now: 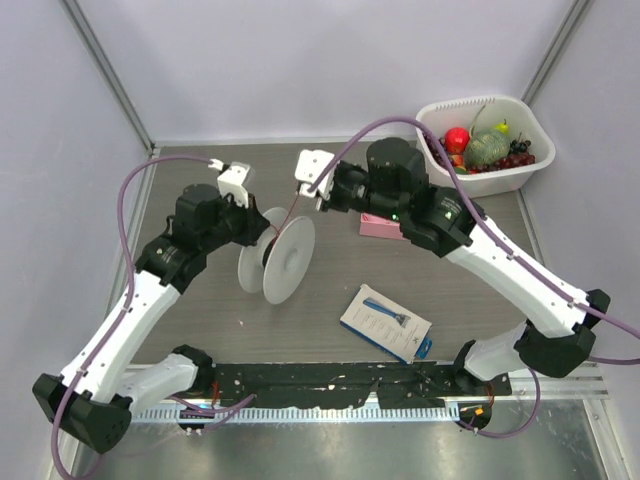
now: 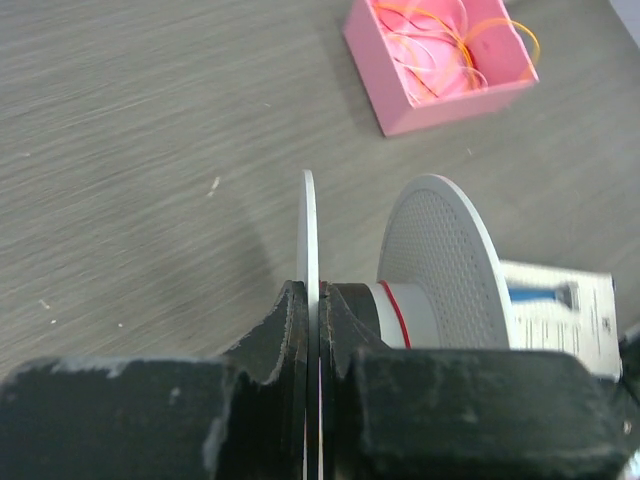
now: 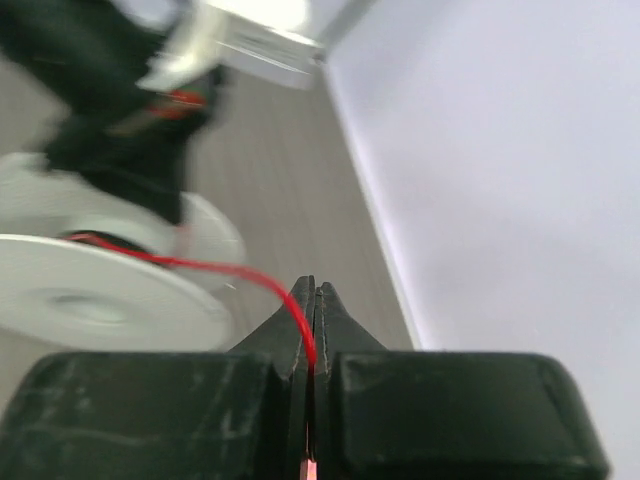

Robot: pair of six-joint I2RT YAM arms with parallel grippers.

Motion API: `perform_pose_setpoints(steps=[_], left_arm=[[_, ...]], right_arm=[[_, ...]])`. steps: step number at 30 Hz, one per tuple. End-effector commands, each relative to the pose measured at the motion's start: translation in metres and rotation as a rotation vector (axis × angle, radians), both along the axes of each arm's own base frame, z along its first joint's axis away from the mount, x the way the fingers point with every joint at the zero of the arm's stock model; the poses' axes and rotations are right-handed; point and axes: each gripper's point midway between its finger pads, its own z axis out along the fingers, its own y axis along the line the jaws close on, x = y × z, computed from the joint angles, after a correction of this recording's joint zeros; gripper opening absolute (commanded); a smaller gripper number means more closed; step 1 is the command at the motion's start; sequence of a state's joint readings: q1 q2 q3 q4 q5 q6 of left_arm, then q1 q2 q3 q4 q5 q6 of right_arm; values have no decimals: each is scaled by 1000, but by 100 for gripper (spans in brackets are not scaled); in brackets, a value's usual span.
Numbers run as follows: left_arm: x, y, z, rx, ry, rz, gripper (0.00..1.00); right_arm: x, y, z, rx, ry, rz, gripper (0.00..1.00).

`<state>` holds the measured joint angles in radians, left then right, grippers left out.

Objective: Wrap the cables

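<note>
A white spool (image 1: 283,258) with two round flanges is held up in the air over the table. My left gripper (image 1: 252,232) is shut on its left flange (image 2: 308,230), with one finger on each face. A turn of thin red cable (image 2: 393,308) circles the hub. From the hub the cable (image 1: 290,215) runs up and right to my right gripper (image 1: 317,194), which is shut on it. In the right wrist view the red cable (image 3: 205,266) arcs from the blurred spool (image 3: 95,300) into the closed right gripper (image 3: 314,298).
A pink box (image 2: 440,62) of loose orange wire loops sits beyond the spool, partly under the right arm (image 1: 378,227). A blue-and-white packet (image 1: 385,322) lies near the front. A white basket (image 1: 450,112) of fruit stands at the back right corner.
</note>
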<state>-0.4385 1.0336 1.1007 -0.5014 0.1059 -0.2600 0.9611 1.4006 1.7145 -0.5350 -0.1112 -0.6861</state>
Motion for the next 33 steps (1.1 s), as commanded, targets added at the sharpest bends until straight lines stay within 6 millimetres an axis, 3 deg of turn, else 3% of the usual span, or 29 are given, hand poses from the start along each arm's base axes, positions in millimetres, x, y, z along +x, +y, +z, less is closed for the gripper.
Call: perform_pose_setpoints(steps=[1,5,7,10,14,16,22,23,24,25,27,28,30,33], left_arm=[[-36,-19,21,-1,-152,-267,0],[-74,-36,35,-58,-207,-476,0],[-86,-39,53,-112,-253,-510,0],[-100,-42,81,-183,-303,-540,0],[-111,-48,131,-318,-327,-554,0],[-113,-48,162,-406,-352,-536,0],[-78,-22,231,-692,-354,-285,0],[-69,-18,237,-733,-339,-228,0],[-62,-11,244,-770,-339,-175,0],[-57,-3,252,-807,-347,-124,0],[-44,11,261,-859,-345,-17,0],[-36,18,262,-878,-342,39,0],[-23,34,265,-910,-344,149,0],[0,58,253,-924,-329,327,0]], right_arm=[[63,-30,35,94,-82,-201,1],[110,-52,16,119,14,-276,1],[126,-60,-3,102,64,-303,1],[139,-70,-36,71,139,-307,1],[150,-91,-96,20,275,-320,1],[146,-93,-118,9,334,-298,1],[119,-82,-151,109,527,-236,1],[117,-79,-142,147,524,-223,1],[108,-77,-151,176,599,-215,1],[101,-73,-141,232,626,-201,1],[87,-69,-146,308,707,-184,1],[85,-65,-133,354,683,-152,1],[73,-61,-132,424,745,-150,1],[49,-45,-123,475,751,-98,1]])
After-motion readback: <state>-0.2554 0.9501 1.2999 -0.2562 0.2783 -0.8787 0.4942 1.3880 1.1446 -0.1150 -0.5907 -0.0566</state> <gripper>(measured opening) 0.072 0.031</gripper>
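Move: The left gripper holds the spool by its left flange; the hub lies about 4 cm below that hand and 3 cm to its right, level fore and aft. From the right gripper, pinching the red cable, the hub is some 18 cm below, 4 cm left and 2 cm ahead. The pink box is about 21 cm ahead, 18 cm right and 40 cm below the right hand; the booklet lies 3 cm back, 16 cm right and just as low. Keep the cable pinched and swing the right gripper some 14 cm forward and 19 cm down past the spool's far side, drifting right, then bring it back about 7 cm, fingers tipping down about 40 degrees. Meanwhile draw the left gripper and gripped spool back 9 cm, then forward again while lifting about 19 cm, rolling its left side down about 40 degrees. ##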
